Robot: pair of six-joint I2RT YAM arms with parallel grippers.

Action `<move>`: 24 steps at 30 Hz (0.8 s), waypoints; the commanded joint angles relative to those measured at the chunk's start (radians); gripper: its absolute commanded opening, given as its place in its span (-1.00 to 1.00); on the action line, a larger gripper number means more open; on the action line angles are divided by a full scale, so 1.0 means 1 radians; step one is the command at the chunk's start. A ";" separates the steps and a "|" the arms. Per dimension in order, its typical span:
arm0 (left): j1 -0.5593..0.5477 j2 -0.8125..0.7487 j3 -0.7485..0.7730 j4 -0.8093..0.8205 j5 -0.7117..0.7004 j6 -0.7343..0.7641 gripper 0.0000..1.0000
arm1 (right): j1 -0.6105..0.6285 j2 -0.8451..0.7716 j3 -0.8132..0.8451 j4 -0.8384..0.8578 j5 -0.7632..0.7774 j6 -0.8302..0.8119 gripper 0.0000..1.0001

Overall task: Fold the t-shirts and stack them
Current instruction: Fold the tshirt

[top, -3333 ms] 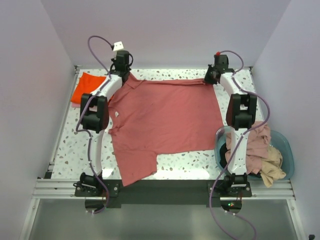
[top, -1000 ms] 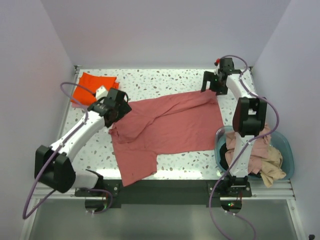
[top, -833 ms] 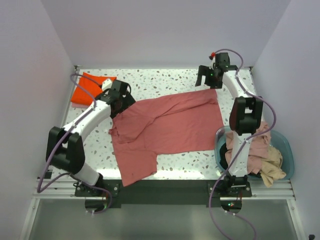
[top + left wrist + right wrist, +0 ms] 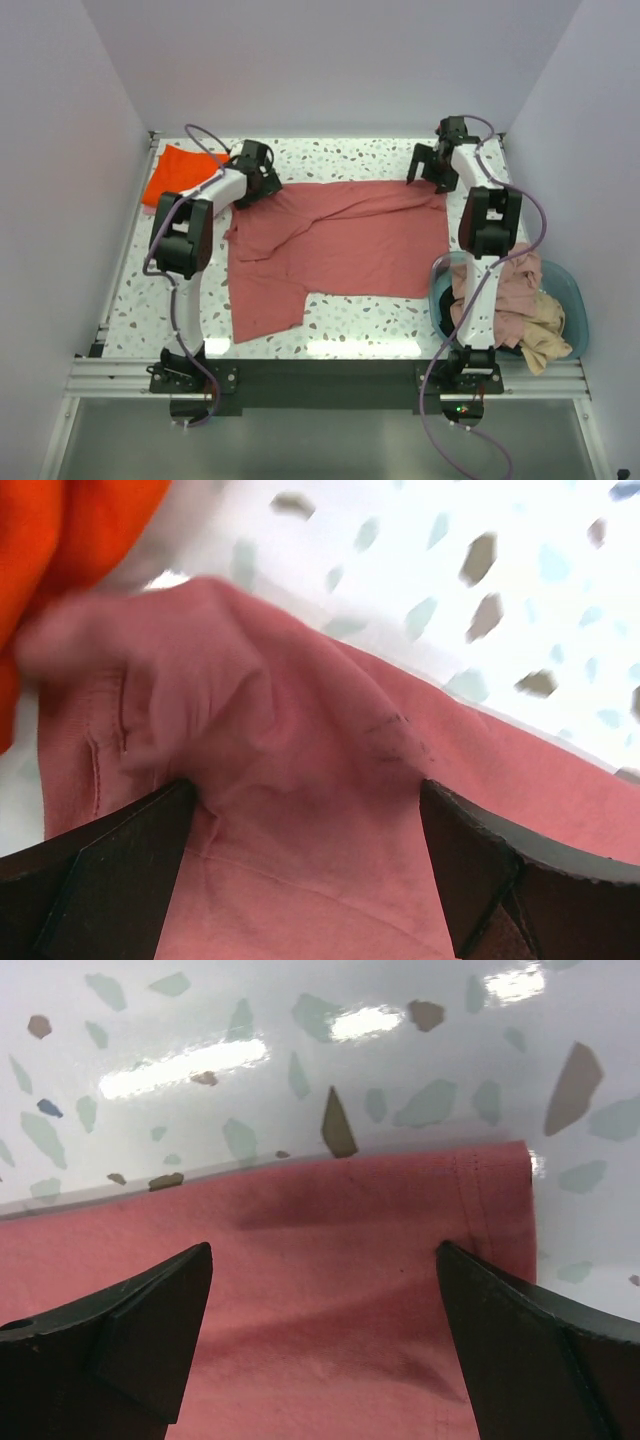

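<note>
A dusty salmon-pink t-shirt lies spread on the speckled table, one sleeve hanging toward the near left. My left gripper is low over its far-left corner. In the left wrist view the left gripper is open, with rumpled pink cloth bunched between the dark fingers. My right gripper is at the shirt's far-right corner. In the right wrist view the right gripper stands open astride the pink shirt's hemmed corner. A bright orange t-shirt lies folded at the far left.
A teal basin at the near right holds crumpled pink and beige shirts. The orange cloth lies close beside the left gripper. White walls close in the table at the back and both sides.
My left arm has swung back to the pink shirt's far-left corner. The shirt's far edge now lies nearer the front than when I held both far corners. The right gripper shifted slightly at the far-right corner.
</note>
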 commanded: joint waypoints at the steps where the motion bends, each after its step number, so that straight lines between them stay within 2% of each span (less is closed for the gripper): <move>1: 0.013 0.134 0.121 0.002 0.055 0.039 1.00 | -0.063 0.035 -0.032 -0.043 0.057 0.035 0.97; 8: 0.023 0.299 0.416 -0.029 0.086 0.063 1.00 | -0.094 0.118 0.110 -0.065 0.063 0.033 0.97; 12: 0.026 0.335 0.480 0.031 0.095 0.076 1.00 | -0.094 0.138 0.153 -0.039 0.042 0.010 0.97; 16: 0.030 0.355 0.623 -0.027 0.068 0.097 1.00 | -0.094 0.116 0.205 -0.040 0.032 -0.025 0.97; 19: 0.028 0.298 0.665 -0.061 0.118 0.103 1.00 | -0.092 0.057 0.227 -0.045 0.032 -0.039 0.97; 24: -0.007 0.022 0.484 -0.004 0.103 0.135 1.00 | -0.068 -0.100 0.201 -0.036 0.028 -0.049 0.97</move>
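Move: The open left fingers rest on the t-shirt, its far left corner about 8 cm to the left and 2 cm back, the folded orange shirt about 19 cm left and 4 cm ahead. The right fingers, also open on the cloth, have its far right corner roughly 3 cm ahead and 6 cm right; the basket is some 12 cm right and 33 cm back. Keep both grippers open on the cloth and drag it: slide the left one forward about 12 cm, easing slightly right towards the table's far edge and tipping its fingers forward, then lift it clear. Meanwhile sweep the right gripper about 5 cm right and 3 cm forward, turning slightly clockwise, and let it start rising at the end. ##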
